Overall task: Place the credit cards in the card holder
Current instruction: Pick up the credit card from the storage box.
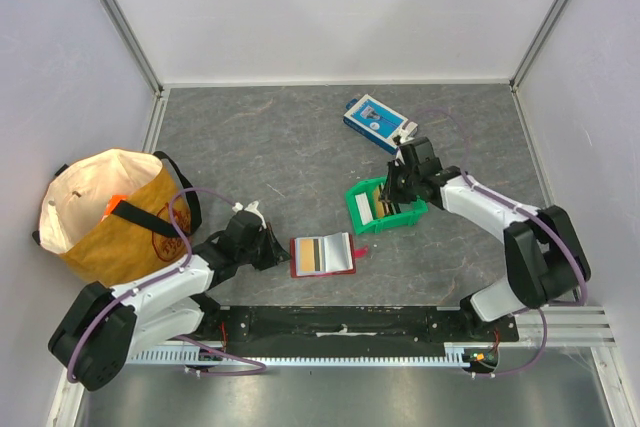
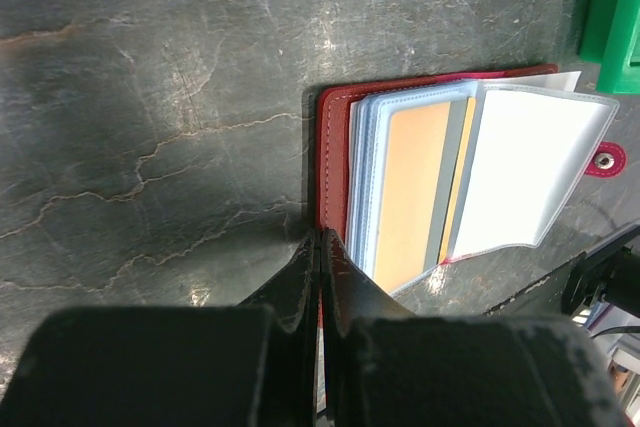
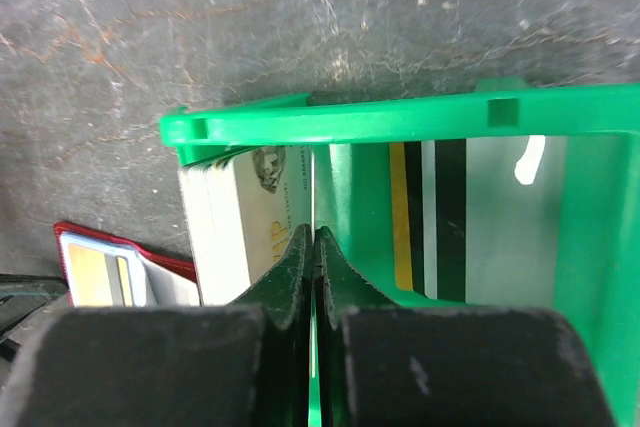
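The red card holder (image 1: 322, 255) lies open near the table's front edge, a tan-yellow card (image 2: 410, 187) showing in its clear sleeves. My left gripper (image 1: 278, 252) is shut on the edge of the holder's red cover (image 2: 335, 147). Several credit cards (image 3: 235, 217) stand leaning in the green bin (image 1: 385, 222), and a striped one (image 3: 440, 217) lies flat on its floor. My right gripper (image 3: 315, 232) reaches down into the bin and is shut on a thin card seen edge-on, beside the cream stack.
A blue-and-white box (image 1: 375, 119) lies behind the green bin. A yellow cloth bag (image 1: 110, 217) stands at the left wall. White walls enclose the grey table on three sides.
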Action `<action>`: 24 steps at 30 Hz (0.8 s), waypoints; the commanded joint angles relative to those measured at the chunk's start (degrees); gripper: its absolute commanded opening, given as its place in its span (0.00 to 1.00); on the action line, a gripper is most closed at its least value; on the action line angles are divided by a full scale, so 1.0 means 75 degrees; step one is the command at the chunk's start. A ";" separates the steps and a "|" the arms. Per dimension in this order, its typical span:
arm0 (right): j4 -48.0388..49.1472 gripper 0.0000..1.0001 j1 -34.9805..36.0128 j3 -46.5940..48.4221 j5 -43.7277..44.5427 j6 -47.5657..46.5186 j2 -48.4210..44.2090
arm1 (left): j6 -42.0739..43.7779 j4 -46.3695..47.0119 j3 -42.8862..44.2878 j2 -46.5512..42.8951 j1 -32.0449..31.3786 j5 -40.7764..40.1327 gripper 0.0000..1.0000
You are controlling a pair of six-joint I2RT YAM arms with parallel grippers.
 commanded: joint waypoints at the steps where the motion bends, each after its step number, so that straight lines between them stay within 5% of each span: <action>1: -0.0658 0.00 -0.0002 0.0637 0.0806 -0.0375 -0.0885 | 0.0247 0.0101 0.0243 -0.0230 -0.0020 0.0086 0.02; 7: -0.1222 0.00 0.0138 0.0813 0.1239 -0.0271 -0.1623 | 0.0247 -0.0110 0.0255 -0.0394 -0.0009 -0.0042 0.05; 12: -0.1175 0.00 0.1225 0.0790 0.1882 0.0396 -0.2174 | 0.0247 -0.0274 0.0255 -0.0511 -0.0020 -0.0148 0.20; 17: -0.0123 0.00 0.2749 0.0252 0.2236 0.1649 -0.2339 | 0.0235 -0.0520 0.0209 -0.0780 -0.0009 -0.0195 0.32; 24: 0.0933 0.00 0.3747 -0.0405 0.2002 0.2530 -0.1485 | 0.0013 -0.0556 -0.0131 -0.1402 -0.0020 -0.0137 0.43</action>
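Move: The right fingers already pinch a yellow card upright in the green storage box; the open card holder's middle lies some 16 cm to their left, 15 cm back and 5 cm lower. The box's middle is about 2 cm right and 1 cm back, 2 cm down; the white cards stand 4 cm left, 2 cm back and 2 cm lower. For the left hand, the holder's middle is about 8 cm right, 2 cm ahead, 1 cm below. Straight up first, the right hand draws the pinched card out of the storage box, climbing about 10 cm; still shut on the card, it then swings left and back some 13 cm towards the card holder, tilting its fingers slightly outward and starting to dip. The left fingers come free of the holder's left edge, rising about 2 cm and opening partway. ##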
